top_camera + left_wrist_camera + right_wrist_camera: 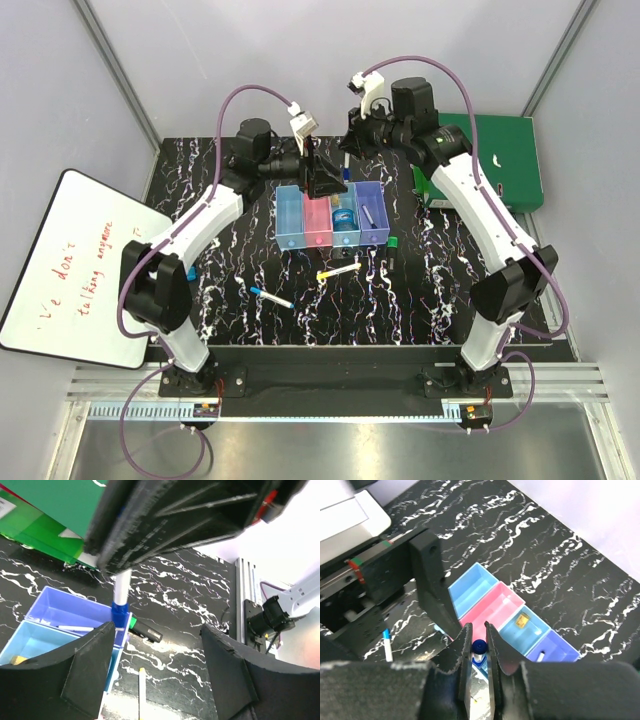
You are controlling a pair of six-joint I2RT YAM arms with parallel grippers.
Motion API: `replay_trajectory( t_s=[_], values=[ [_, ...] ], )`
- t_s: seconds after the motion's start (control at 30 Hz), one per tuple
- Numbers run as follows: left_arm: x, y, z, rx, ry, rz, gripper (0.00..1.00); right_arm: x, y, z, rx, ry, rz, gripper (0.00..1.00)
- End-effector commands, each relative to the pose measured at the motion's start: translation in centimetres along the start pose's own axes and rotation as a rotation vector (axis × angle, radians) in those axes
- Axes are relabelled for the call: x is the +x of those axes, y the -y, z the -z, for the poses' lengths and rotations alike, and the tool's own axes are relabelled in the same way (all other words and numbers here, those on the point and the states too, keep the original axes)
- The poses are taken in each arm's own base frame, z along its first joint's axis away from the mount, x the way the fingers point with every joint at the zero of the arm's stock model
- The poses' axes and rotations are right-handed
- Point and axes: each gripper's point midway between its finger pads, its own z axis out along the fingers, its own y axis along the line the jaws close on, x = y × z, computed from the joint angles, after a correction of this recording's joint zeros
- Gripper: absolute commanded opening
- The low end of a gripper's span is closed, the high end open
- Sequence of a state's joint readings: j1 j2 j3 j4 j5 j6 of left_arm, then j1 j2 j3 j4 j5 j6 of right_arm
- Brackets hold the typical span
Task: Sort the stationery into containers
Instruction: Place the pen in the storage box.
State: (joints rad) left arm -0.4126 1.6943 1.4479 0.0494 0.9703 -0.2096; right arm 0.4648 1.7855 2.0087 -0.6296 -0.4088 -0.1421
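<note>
My right gripper [479,652] is shut on a blue-capped white marker [479,646], which hangs upright over the row of containers [290,215]. In the left wrist view that marker [121,595] points down beside the purple bin [70,615]. My left gripper [155,675] is open and holds nothing, high above the bins. On the table lie a yellow-and-white pen [338,270], a second blue-capped marker [271,297] and a green-capped dark marker [394,243]. A yellow-gold piece [522,621] and a round blue object [345,215] sit in the third bin; a small stick [542,655] is in the purple one.
A big green folder [505,155] lies at the back right, close behind the right arm. A whiteboard [70,260] with red writing leans off the table's left edge. Both grippers crowd the space over the bins.
</note>
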Motion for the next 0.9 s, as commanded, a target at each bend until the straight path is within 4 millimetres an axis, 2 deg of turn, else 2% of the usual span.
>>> replay_trajectory(
  t_s=[0.0, 0.13, 0.3, 0.33, 0.37, 0.5, 0.63, 0.87],
  values=[
    [-1.9, 2.4, 1.1, 0.053, -0.004, -0.121, 0.74, -1.4, 1.1, 0.0, 0.062, 0.038, 0.056, 0.10],
    [0.8, 2.4, 3.2, 0.000, -0.103, -0.140, 0.74, 1.4, 3.6, -1.2, 0.144, -0.039, 0.103, 0.10],
    [3.5, 0.5, 7.5, -0.167, -0.221, -0.278, 0.74, 5.8, 7.2, -3.2, 0.185, -0.141, 0.082, 0.08],
    [4.9, 0.4, 8.3, -0.182, -0.257, -0.267, 0.74, 6.4, 7.7, -3.5, 0.188, -0.152, 0.074, 0.08],
    [4.9, 0.3, 9.4, -0.226, -0.271, -0.304, 0.74, 7.4, 8.8, -4.0, 0.200, -0.172, 0.060, 0.08],
    [6.9, -0.5, 12.6, -0.323, -0.350, -0.430, 0.74, 10.1, 10.5, -5.1, 0.208, -0.227, 0.036, 0.08],
    [8.3, -0.3, 15.1, -0.391, -0.393, -0.505, 0.74, 12.8, 11.2, -5.8, 0.206, -0.282, 0.001, 0.07],
    [8.5, 0.5, 16.8, -0.430, -0.408, -0.611, 0.74, 18.1, 11.2, -6.2, 0.182, -0.381, -0.080, 0.05]
  ],
)
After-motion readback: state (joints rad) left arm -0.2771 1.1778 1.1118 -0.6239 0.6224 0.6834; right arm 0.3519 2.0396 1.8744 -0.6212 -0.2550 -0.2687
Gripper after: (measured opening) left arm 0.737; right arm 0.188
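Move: Ahead of the right hand by about 8 cm, 7 cm to its right and roughly 30 cm below lies the middle of the purple compartment, where the held pen is going. A white pen already lies in that compartment, and the blue jar sits next door, 6 cm left of the compartment's middle. The green marker lies level with the hand, 11 cm to its right. From the left hand the compartment is some 14 cm ahead, 8 cm right and 25 cm down. Lowering the pen by nearly 20 cm, the right hand carries it forward and to the right, about 7 cm each way, over the purple compartment, its pinch kept and the fingers tipping more steeply down. The already open left hand clears off leftward, also back and down, away from the pen, its fingers tilting down. ##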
